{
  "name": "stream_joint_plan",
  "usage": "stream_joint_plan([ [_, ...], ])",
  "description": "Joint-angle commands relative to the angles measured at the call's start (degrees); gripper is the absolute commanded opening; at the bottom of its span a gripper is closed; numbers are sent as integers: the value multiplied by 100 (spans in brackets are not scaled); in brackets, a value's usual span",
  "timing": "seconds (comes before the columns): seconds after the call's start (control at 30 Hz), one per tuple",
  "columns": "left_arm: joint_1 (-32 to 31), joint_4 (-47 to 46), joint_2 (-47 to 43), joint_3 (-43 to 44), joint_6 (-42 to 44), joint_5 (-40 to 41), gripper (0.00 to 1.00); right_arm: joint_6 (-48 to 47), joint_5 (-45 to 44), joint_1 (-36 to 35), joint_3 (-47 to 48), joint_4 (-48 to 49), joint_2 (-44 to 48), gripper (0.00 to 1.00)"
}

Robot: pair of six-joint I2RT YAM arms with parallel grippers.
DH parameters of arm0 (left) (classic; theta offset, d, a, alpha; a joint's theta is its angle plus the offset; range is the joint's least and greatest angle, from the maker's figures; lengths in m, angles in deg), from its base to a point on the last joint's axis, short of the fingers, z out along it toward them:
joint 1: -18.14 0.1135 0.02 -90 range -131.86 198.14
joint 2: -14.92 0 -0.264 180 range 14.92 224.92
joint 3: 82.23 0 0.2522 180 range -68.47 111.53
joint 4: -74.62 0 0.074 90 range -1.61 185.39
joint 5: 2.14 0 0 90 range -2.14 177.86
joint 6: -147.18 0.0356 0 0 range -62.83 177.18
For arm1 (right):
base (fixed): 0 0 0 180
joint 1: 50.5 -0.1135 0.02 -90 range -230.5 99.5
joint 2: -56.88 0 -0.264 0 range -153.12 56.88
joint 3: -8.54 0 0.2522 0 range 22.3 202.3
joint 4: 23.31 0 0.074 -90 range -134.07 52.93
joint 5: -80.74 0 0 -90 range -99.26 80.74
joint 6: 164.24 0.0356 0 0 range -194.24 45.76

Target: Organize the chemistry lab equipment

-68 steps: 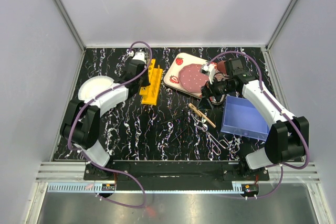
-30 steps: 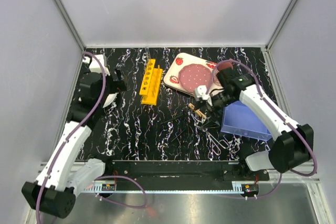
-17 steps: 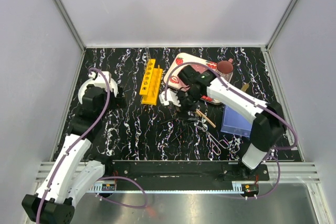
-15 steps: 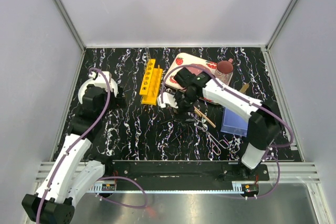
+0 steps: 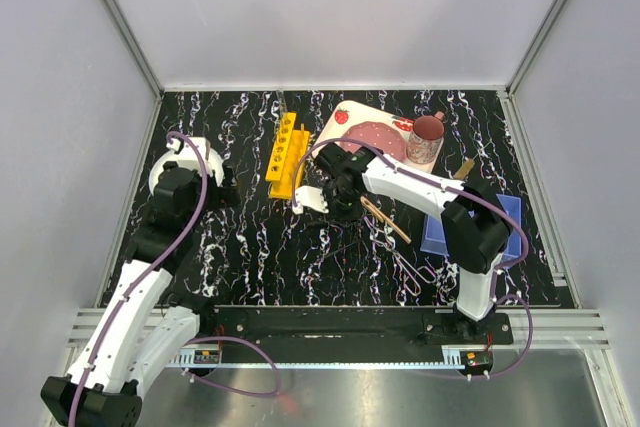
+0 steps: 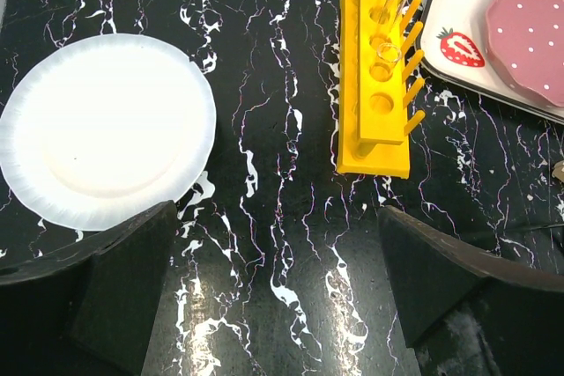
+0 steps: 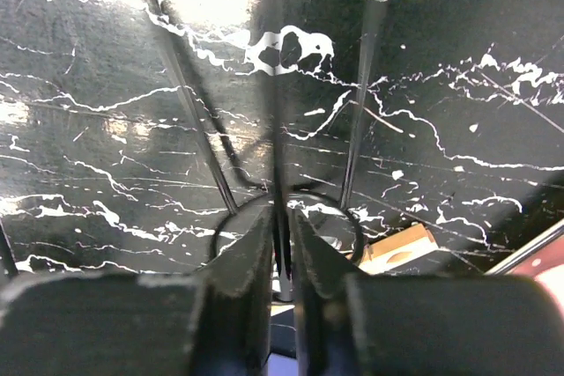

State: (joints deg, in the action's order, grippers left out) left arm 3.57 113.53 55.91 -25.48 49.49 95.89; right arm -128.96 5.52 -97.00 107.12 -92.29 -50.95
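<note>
My right gripper [image 5: 338, 205] is low over a black tripod stand in the middle of the table. In the right wrist view its jaws [image 7: 280, 222] are shut on the stand, whose ring joins its three thin legs. The tan wooden clamp [image 5: 385, 219] and the silvery forceps [image 5: 410, 267] lie to the right of the gripper. The yellow holed rack [image 5: 287, 157] holds a clear glass tube [image 6: 388, 50]. My left gripper [image 6: 282, 305] hangs open and empty above bare table, near the rack [image 6: 379, 103].
A white paper plate [image 6: 106, 129] lies at the left. The strawberry-print tray [image 5: 335, 132] with a pink dotted plate and the pink cup [image 5: 427, 137] stand at the back. A blue box [image 5: 510, 217] sits at the right, partly under the right arm.
My right arm moved a little left and down to the black tripod stand, and its jaws closed on it. The left arm drew back from the rack.
</note>
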Motion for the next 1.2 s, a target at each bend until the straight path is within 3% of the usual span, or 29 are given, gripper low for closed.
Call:
stream_joint_plan([
  [0.0, 7, -221, -100, -9, 74, 49, 99, 84, -151, -78, 193, 56, 86, 8],
  [0.03, 7, -221, -109, -9, 83, 58, 99, 93, -134, -78, 228, 29, 104, 0],
  [0.17, 15, -221, -135, -18, 83, 102, 99, -12, 471, -70, 666, -427, 376, 0],
  [0.3, 7, -264, -249, -53, 100, 198, 99, -406, 876, 9, 1361, -1647, 675, 0],
  [0.43, 7, -317, -338, -114, 127, 242, 99, -821, 1482, 675, 1687, -2379, 1026, 0],
  [0.9, 7, -353, -171, -115, 144, 331, 99, -523, 2072, 3619, 625, -2151, 2968, 0],
  [1.17, 15, -414, -144, -150, 100, 295, 99, -232, 2090, 4333, 53, -1879, 3619, 0],
])
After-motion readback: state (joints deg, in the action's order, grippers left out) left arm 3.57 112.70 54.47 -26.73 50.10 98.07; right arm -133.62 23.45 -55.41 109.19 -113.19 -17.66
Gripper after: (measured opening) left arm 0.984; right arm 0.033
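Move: The black tripod stand lies right at the closing right fingers, its middle about 3 cm back, 4 cm left and 3 cm below them. From that hand the wooden tongs lie some 7 cm right and 1 cm back, the metal tongs 10 cm right and 9 cm back, and the blue bin about 26 cm right and 3 cm back. From the left hand the tripod is roughly 26 cm right, 7 cm back and 18 cm down. Finish shutting the right fingers on the black tripod stand at its ring end, lift it nearly straight up for about 8 cm, then keep rising while sweeping right, some 20 cm across in all, over the wooden tongs towards the blue bin. Turn the wrist clockwise by around 30 degrees on the way, tilting it some 20 degrees left side up, and keep the pinch. ##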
